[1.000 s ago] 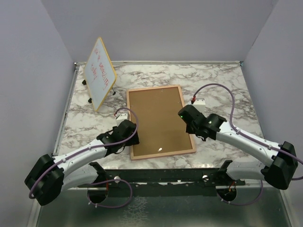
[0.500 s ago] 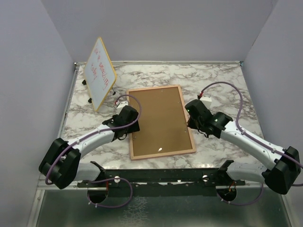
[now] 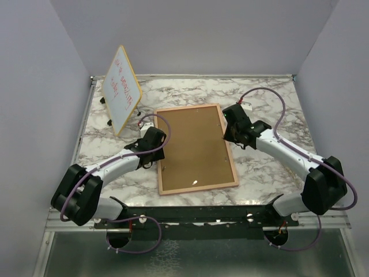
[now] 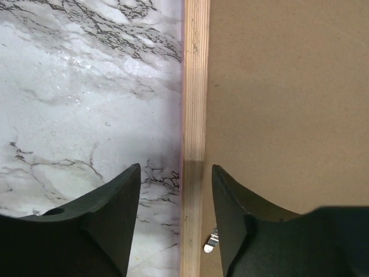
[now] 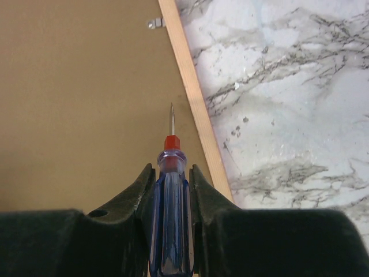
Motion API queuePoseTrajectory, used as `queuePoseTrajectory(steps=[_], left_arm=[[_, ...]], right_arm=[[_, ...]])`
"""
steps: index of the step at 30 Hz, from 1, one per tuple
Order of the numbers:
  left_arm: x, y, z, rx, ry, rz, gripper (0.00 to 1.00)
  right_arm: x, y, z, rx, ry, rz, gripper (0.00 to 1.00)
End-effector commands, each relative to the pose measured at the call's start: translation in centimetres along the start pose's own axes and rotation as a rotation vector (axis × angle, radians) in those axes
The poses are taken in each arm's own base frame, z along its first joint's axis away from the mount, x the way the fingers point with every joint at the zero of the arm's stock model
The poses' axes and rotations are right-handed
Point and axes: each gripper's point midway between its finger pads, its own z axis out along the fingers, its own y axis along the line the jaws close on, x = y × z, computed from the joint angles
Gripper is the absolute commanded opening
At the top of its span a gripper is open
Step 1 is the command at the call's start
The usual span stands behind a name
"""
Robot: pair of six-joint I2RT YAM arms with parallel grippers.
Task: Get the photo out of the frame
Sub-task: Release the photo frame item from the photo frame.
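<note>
The frame (image 3: 196,147) lies face down on the marble table, its brown fibreboard back (image 4: 288,104) up. The photo is hidden beneath that back. My left gripper (image 3: 157,142) is open and straddles the frame's left wooden border (image 4: 195,86): one finger stands over the marble, the other over the backing, neither touching. A small metal clip (image 4: 210,245) shows by the right finger. My right gripper (image 3: 229,128) hovers at the frame's right edge, shut on a screwdriver (image 5: 171,202) with a clear blue handle and red collar. Its tip points over the backing toward another clip (image 5: 153,23).
A yellow-edged whiteboard (image 3: 122,88) with red writing stands tilted at the back left. Grey walls close in the table (image 3: 271,98) on three sides. A metal rail (image 3: 196,216) runs along the near edge by the arm bases.
Both arms have moved away from me along the frame's sides, the left up its left border, the right toward the far right corner. The left jaws have narrowed a little.
</note>
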Motion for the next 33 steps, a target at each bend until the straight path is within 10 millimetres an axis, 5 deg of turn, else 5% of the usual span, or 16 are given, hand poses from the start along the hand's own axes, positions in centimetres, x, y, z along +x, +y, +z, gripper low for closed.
queuePoseTrajectory(steps=[1, 10, 17, 24, 33], left_arm=[[0.7, 0.2, 0.7, -0.001, 0.026, 0.02, 0.5], [1.3, 0.1, 1.3, 0.004, 0.058, 0.043, 0.4], [2.0, 0.0, 1.5, 0.012, 0.089, 0.066, 0.13], [2.3, 0.2, 1.7, 0.007, 0.1, 0.092, 0.01], [2.5, -0.1, 1.6, 0.04, 0.107, 0.107, 0.0]], right_arm=[[-2.6, 0.9, 1.1, -0.022, -0.053, 0.015, 0.01], [-4.4, 1.5, 3.7, -0.008, -0.05, 0.013, 0.01], [-5.7, 1.6, 5.2, 0.003, -0.054, 0.003, 0.01], [-5.8, 1.9, 6.5, 0.031, -0.027, -0.018, 0.01], [-7.4, 2.8, 6.5, 0.011, -0.062, -0.034, 0.01]])
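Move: Just below the open left fingers, about 2 cm down and 1 cm to the right, runs the left rail of the photo frame; a metal side clip sits some 4 cm back and 2 cm right of that hand. The right hand holds the screwdriver, its next clip, on the right rail, roughly 15 cm ahead, 1 cm left and 10 cm below. The top rail's clip lies about 5 cm beyond that one and 9 cm farther left. The left fingers pinch the frame's left rail from both sides, after the hand sinks about 1.5 cm and shifts about 1 cm right, and then hold there. Meanwhile the right hand keeps its grip on the screwdriver and carries it some 8.5 cm forward alongside the right rail, sinking barely, and stops with the tip at the next clip. ##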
